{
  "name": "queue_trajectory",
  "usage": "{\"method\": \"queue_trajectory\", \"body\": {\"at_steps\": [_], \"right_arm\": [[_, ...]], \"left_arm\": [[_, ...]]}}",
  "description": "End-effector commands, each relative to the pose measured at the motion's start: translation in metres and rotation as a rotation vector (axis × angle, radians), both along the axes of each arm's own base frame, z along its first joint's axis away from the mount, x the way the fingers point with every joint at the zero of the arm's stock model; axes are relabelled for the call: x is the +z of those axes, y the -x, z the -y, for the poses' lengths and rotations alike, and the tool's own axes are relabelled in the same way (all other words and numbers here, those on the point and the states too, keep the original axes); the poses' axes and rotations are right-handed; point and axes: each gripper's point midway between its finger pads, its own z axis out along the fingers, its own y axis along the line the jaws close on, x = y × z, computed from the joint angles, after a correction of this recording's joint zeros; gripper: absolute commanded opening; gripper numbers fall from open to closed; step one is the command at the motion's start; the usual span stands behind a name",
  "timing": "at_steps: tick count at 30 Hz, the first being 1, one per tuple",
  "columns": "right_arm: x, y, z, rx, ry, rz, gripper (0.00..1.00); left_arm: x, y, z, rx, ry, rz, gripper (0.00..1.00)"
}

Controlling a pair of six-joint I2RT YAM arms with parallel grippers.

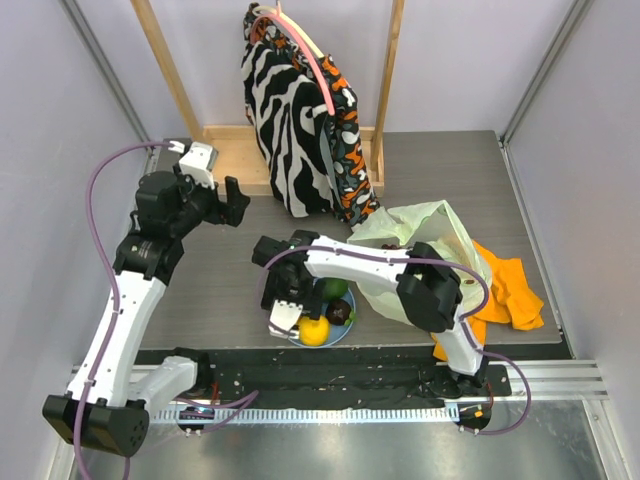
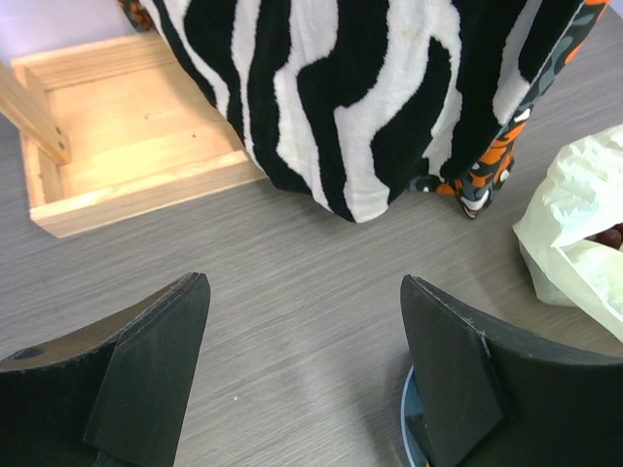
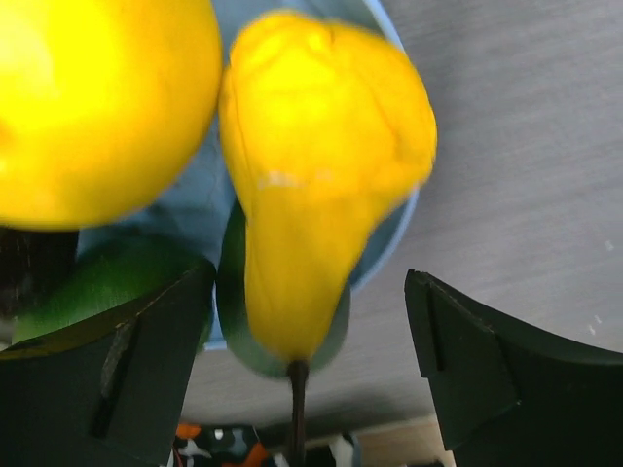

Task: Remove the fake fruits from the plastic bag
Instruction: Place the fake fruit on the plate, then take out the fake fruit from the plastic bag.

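My right gripper [image 3: 307, 282] hangs open over a light blue plate [image 3: 394, 229]. Between its spread jaws is a yellow pear-shaped fake fruit [image 3: 321, 165] with a dark stem, blurred and touching neither finger. Beside it lie a yellow lemon [image 3: 92, 107] and a green avocado [image 3: 107, 282]. From above, the plate [image 1: 346, 328] holds the lemon [image 1: 314, 331], an avocado [image 1: 333, 290] and a dark purple fruit [image 1: 340, 312], and my right gripper [image 1: 283, 318] covers the pear. The pale plastic bag [image 1: 420, 235] lies crumpled to the right. My left gripper [image 1: 235, 200] is open and empty.
A zebra-patterned garment [image 1: 290, 110] hangs on a wooden rack [image 1: 235, 150] at the back. An orange cloth [image 1: 510, 290] lies under the bag's right side. In the left wrist view the open gripper [image 2: 304, 284] faces the garment [image 2: 350, 88], the bag [image 2: 574, 243] at right.
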Motion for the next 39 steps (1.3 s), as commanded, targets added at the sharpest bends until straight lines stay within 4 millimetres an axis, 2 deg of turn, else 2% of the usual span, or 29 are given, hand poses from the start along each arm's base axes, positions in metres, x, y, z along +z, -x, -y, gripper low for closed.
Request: {"method": "queue_trajectory", "body": {"at_steps": [1, 2, 3, 5, 6, 7, 8, 9, 10, 11, 12, 13, 14, 15, 16, 17, 18, 20, 21, 22, 23, 27, 29, 30, 35, 36, 39], "right_arm": [[0.075, -0.024, -0.007, 0.006, -0.195, 0.114, 0.91], [0.083, -0.028, -0.006, -0.008, -0.213, 0.123, 0.92], [0.101, -0.033, -0.002, -0.046, -0.255, 0.138, 0.92], [0.119, -0.037, 0.002, -0.101, -0.318, 0.133, 0.92], [0.141, -0.044, 0.006, -0.142, -0.387, 0.158, 0.92], [0.152, -0.047, 0.012, -0.202, -0.426, 0.154, 0.93], [0.151, -0.047, 0.020, -0.242, -0.443, 0.142, 0.93], [0.163, -0.057, 0.023, -0.287, -0.504, 0.165, 0.92], [0.176, -0.063, 0.044, -0.407, -0.554, 0.156, 0.92], [0.183, -0.070, 0.053, -0.477, -0.592, 0.152, 0.91], [0.199, -0.080, 0.057, -0.560, -0.675, 0.156, 0.90], [0.211, -0.092, 0.080, -0.669, -0.728, 0.159, 0.89], [0.217, -0.096, 0.091, -0.831, -0.788, 0.093, 0.84], [0.224, -0.101, 0.100, -0.905, -0.829, 0.065, 0.81], [0.224, -0.115, 0.125, -1.016, -0.847, 0.052, 0.77], [0.229, -0.114, 0.137, -1.125, -0.885, -0.004, 0.70], [0.226, -0.115, 0.147, -1.178, -0.888, -0.033, 0.51], [0.216, -0.115, 0.172, -1.266, -0.881, -0.073, 0.31], [0.209, -0.109, 0.176, -1.285, -0.864, -0.113, 0.08], [0.198, -0.106, 0.181, -1.312, -0.842, -0.137, 0.01], [0.191, -0.103, 0.188, -1.364, -0.823, -0.174, 0.01], [0.160, -0.081, 0.186, -1.446, -0.733, -0.385, 0.01], [0.155, -0.074, 0.185, -1.451, -0.737, -0.422, 0.01], [0.143, -0.069, 0.186, -1.474, -0.714, -0.445, 0.02], [0.127, -0.062, 0.186, -1.507, -0.669, -0.488, 0.02], [0.116, -0.062, 0.189, -1.519, -0.640, -0.486, 0.02], [0.091, -0.078, 0.201, -1.597, -0.577, -0.389, 0.02]], "left_arm": [[0.028, -0.008, 0.008, -0.039, 0.037, 0.062, 0.84], [0.027, -0.010, 0.010, -0.047, 0.037, 0.057, 0.84], [0.031, -0.011, 0.011, -0.054, 0.035, 0.064, 0.84], [0.032, -0.013, 0.016, -0.085, 0.037, 0.063, 0.84], [0.034, -0.015, 0.018, -0.097, 0.036, 0.064, 0.84], [0.034, -0.016, 0.019, -0.103, 0.037, 0.064, 0.84], [0.036, -0.015, 0.022, -0.118, 0.041, 0.065, 0.84], [0.034, -0.017, 0.023, -0.124, 0.039, 0.057, 0.84], [0.036, -0.018, 0.023, -0.126, 0.034, 0.059, 0.84], [0.035, -0.020, 0.023, -0.125, 0.029, 0.057, 0.84], [0.034, -0.019, 0.023, -0.129, 0.026, 0.046, 0.84], [0.032, -0.022, 0.024, -0.139, 0.012, 0.043, 0.84], [0.030, -0.021, 0.026, -0.152, 0.005, 0.033, 0.84], [0.027, -0.020, 0.027, -0.168, -0.017, 0.030, 0.84], [0.023, -0.022, 0.032, -0.185, -0.032, 0.024, 0.83], [0.020, -0.022, 0.034, -0.205, -0.061, 0.029, 0.83], [0.014, -0.021, 0.037, -0.218, -0.077, 0.017, 0.83], [0.005, -0.022, 0.045, -0.251, -0.115, 0.007, 0.83], [0.001, -0.022, 0.047, -0.258, -0.121, -0.006, 0.83], [-0.001, -0.023, 0.050, -0.266, -0.121, -0.014, 0.83], [-0.004, -0.025, 0.052, -0.269, -0.122, -0.026, 0.83], [-0.005, -0.031, 0.055, -0.269, -0.128, -0.041, 0.82], [-0.007, -0.033, 0.056, -0.272, -0.131, -0.046, 0.82], [-0.007, -0.031, 0.057, -0.276, -0.130, -0.047, 0.82], [-0.008, -0.027, 0.054, -0.268, -0.143, -0.048, 0.82], [-0.009, -0.027, 0.053, -0.265, -0.148, -0.049, 0.82], [-0.012, -0.025, 0.051, -0.261, -0.153, -0.057, 0.82]]}}
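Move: The plastic bag's middle lies about 30 cm to the right of the right hand and 8 cm ahead, roughly level with it; the red grapes inside are some 22 cm right and 12 cm ahead. The yellow fruit sits between the open fingers, 1 cm back and 2 cm below, with the green avocado 9 cm right and 4 cm ahead. From the left hand the bag is about 42 cm right, 3 cm back and 25 cm below. The right hand, fingers already open, lifts off the yellow fruit and arcs about 20 cm to the right towards the bag, first climbing some 22 cm and reaching 12 cm forward, then sinking and drawing back about half of each over the bag's left part, while the wrist swings clockwise and the fingers shut on nothing. The left hand stays open and eases about 5 cm right, slightly forward and down, turning a little clockwise. ##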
